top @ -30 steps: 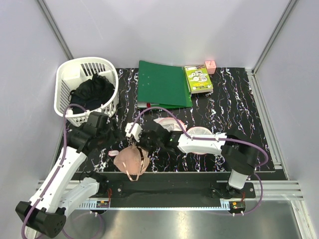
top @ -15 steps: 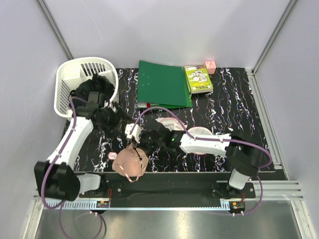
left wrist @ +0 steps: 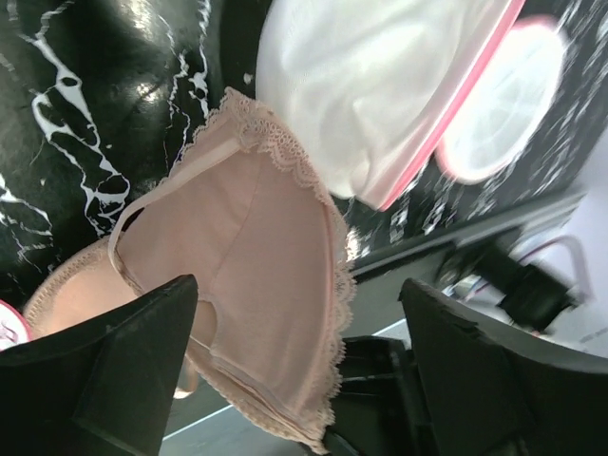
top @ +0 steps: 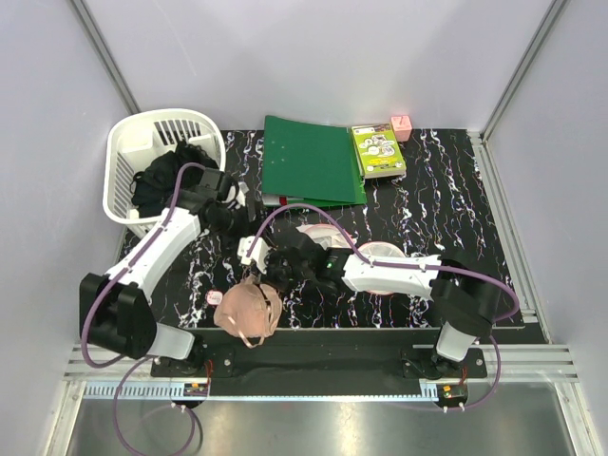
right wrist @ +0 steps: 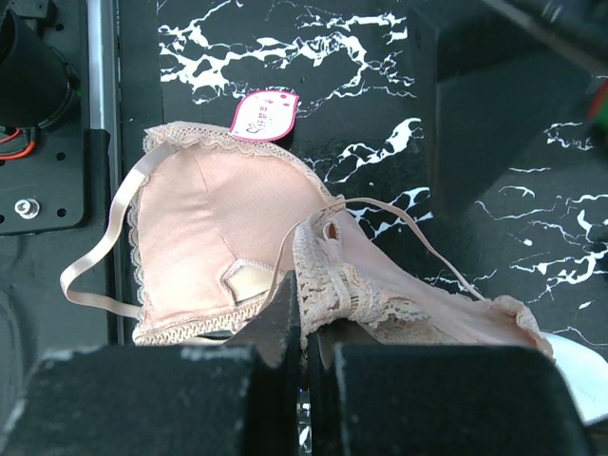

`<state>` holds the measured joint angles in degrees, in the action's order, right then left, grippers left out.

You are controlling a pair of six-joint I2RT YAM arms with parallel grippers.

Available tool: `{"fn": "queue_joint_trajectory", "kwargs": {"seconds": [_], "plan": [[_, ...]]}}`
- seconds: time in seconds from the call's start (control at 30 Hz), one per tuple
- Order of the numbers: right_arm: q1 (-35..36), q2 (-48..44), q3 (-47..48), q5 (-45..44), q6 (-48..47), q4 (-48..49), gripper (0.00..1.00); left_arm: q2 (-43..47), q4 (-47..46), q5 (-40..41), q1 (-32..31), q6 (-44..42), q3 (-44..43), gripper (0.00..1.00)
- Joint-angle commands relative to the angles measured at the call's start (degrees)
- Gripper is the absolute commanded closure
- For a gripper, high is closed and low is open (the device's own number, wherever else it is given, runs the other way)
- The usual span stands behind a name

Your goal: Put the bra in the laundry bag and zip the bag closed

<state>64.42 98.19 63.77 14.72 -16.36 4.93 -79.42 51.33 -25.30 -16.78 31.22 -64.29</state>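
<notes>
The peach bra lies bunched at the table's front edge, one strap hanging over it. My right gripper reaches left across the table and is shut on the bra's lace edge. A pink tag lies beside the cup. The laundry bag, white mesh with pink trim, lies partly under the right arm. In the left wrist view the bag shows just above the bra. My left gripper hovers open behind the bra, touching nothing; its fingers frame the bra from a distance.
A white slotted basket holding black clothing stands at the back left. A green binder, a green box and a small pink item lie along the back. The metal rail runs below the table's front edge.
My left gripper moved a little toward the back and right toward the middle, and its jaws opened slightly wider. The right gripper stayed shut on the bra, barely moving.
</notes>
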Motion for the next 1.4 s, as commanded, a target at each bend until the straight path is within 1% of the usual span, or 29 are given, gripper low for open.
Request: {"fn": "queue_joint_trajectory", "kwargs": {"seconds": [0.0, 0.1, 0.17, 0.2, 0.27, 0.3, 0.4, 0.43, 0.5, 0.53, 0.6, 0.63, 0.67, 0.73, 0.77, 0.8, 0.87, 0.9, 0.93, 1.0, 1.03, 1.07, 1.1, 1.13, 1.17, 1.2, 1.3, 1.33, 1.37], "plan": [[0.0, -2.39, 2.33, 1.28, -0.95, 0.87, 1.0, -1.26, 0.09, -3.87, -1.06, -9.24, -2.59, 0.14], [0.0, -2.48, 2.41, 0.84, -0.87, 0.87, 1.0, -3.19, 0.44, -6.16, -1.68, -11.79, -2.15, 0.26], [-0.09, -2.57, 2.59, 0.66, -0.95, 0.87, 1.0, -3.81, 0.35, -6.87, -2.03, -12.24, -1.54, 0.31], [-0.09, -2.65, 2.59, 0.66, -0.95, 0.87, 1.0, -4.51, 0.35, -7.04, -2.03, -12.59, -1.36, 0.41], [0.0, -2.66, 2.76, 0.66, -0.95, 0.87, 1.0, -5.3, 0.78, -5.03, -2.03, -12.85, -1.45, 0.51], [0.0, -2.74, 2.77, 0.66, -0.95, 0.7, 1.0, -5.57, 0.79, -5.02, -2.03, -12.77, -1.54, 0.61], [-0.09, -3.01, 2.59, 0.13, -0.87, 0.52, 1.0, -5.84, 0.44, -3.01, -1.77, -11.01, -2.15, 0.78], [0.0, -3.18, 2.24, -0.56, -0.87, 0.43, 1.0, -5.49, 0.44, -2.31, -1.51, -10.14, -2.41, 0.93], [-0.09, -3.62, 1.8, -1.53, -0.78, 0.34, 1.0, -4.87, 0.09, -1.6, -0.63, -9.17, -2.59, 0.96], [-0.09, -3.8, 1.28, -2.06, -0.78, 0.34, 1.0, -4.43, -0.18, -1.68, -0.19, -8.29, -2.68, 1.0], [0.0, -4.23, 0.92, -2.59, -0.69, 0.08, 0.88, -2.86, -0.62, -0.55, 0.95, -6.8, -2.85, 1.0], [0.0, -4.32, 0.83, -4.68, -0.08, -0.09, 0.84, -2.07, -0.88, 1.11, 1.48, -4.44, -2.77, 1.0], [0.0, -4.41, 1.01, -5.75, 1.32, -0.44, 0.71, 0.2, -2.1, 1.91, 2.0, -2.85, -2.42, 1.0], [-0.09, -4.5, 1.88, -8.03, 3.77, -3.07, 0.53, 3.2, -5.86, 4.28, 3.67, 2.66, -0.41, 1.0], [0.0, -5.02, 2.15, -8.74, 4.75, -4.04, 0.46, 6.17, -7.63, 5.25, 4.03, 4.79, 0.47, 1.0], [-0.17, -5.55, 2.15, -9.61, 5.98, -4.57, 0.36, 7.77, -9.39, 6.91, 4.21, 6.81, 1.53, 1.0], [-0.35, -7.56, 1.89, -10.67, 9.75, -6.95, 0.25, 10.15, -16.33, 7.11, 4.29, 13.93, 5.57, 1.0], [-0.53, -8.19, 1.97, -11.2, 11.25, -8.6, 0.16, 12.33, -18.61, 7.72, 4.29, 16.65, 7.32, 1.0], [-1.4, -8.8, 2.67, -11.12, 14.31, -9.58, 0.14, 13.31, -20.81, 8.24, 4.21, 22.51, 8.99, 1.0], [-2.45, -10.47, 3.64, -11.81, 17.66, -13.61, 0.09, 17.34, -26.79, 10.26, 3.86, 28.95, 14.96, 1.0], [-2.81, -10.91, 4.78, -12.08, 20.11, -15.11, 0.08, 18.85, -28.81, 11.58, 3.42, 34.38, 16.64, 1.0], [-3.68, -11.7, 5.31, -12.43, 21.1, -17.73, 0.06, 20.34, -28.22, 13.59, 2.28, 36.95, 19.44, 1.0], [-3.95, -11.97, 5.84, -13.65, 21.8, -19.15, 0.04, 24.27, -28.04, 18.31, 1.4, 39.5, 20.77, 1.0], [-4.22, -12.06, 7.06, -14.19, 23.03, -20.56, 0.0, 26.31, -27.95, 21.14, 0.61, 44.14, 22.27, 1.0], [-4.91, -12.32, 7.51, -14.37, 23.56, -22.4, 0.0, 28.33, -28.04, 24.04, -0.96, 46.71, 24.98, 1.0], [-5.36, -12.32, 7.77, -14.02, 24.09, -22.94, 0.0, 30.53, -28.39, 29.46, -1.5, 51.35, 26.4, 1.0], [-7.02, -12.06, 8.56, -12.18, 27.6, -24.35, 0.0, 36.07, -26.3, 34.16, -3.17, 57.96, 29.56, 1.0], [-7.2, -11.8, 9.09, -11.74, 28.65, -24.53, 0.0, 39.13, -24.02, 35.48, -4.48, 62.77, 30.27, 1.0], [-7.38, -11.36, 9.53, -11.47, 28.84, -25.31, 0.0, 40.56, -21.91, 37.06, -7.71, 65.26, 30.97, 1.0]]}}
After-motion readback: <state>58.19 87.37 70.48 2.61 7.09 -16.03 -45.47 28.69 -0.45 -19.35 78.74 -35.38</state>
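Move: Just below the open left fingers, some 4 cm down and 2 cm back, is the bra's far cup; the near cup lies about 16 cm back, 2 cm left and 9 cm below. The right hand still pinches the bra's middle; the laundry bag's pouch lies about 15 cm to that hand's right, 4 cm ahead and 8 cm down, the pink tag about 11 cm to its left, 8 cm back and as low. Sinking about 3 cm, the left hand shuts its fingers on the edge of the far cup while the right keeps its pinch; it then lifts forward some 6 cm, dips back and left, and turns roughly 50 degrees counter-clockwise. The right fingers open, free the bra's middle, and that hand draws off 7 cm right, rising as much and forward, over towards the bag, turning clockwise. ##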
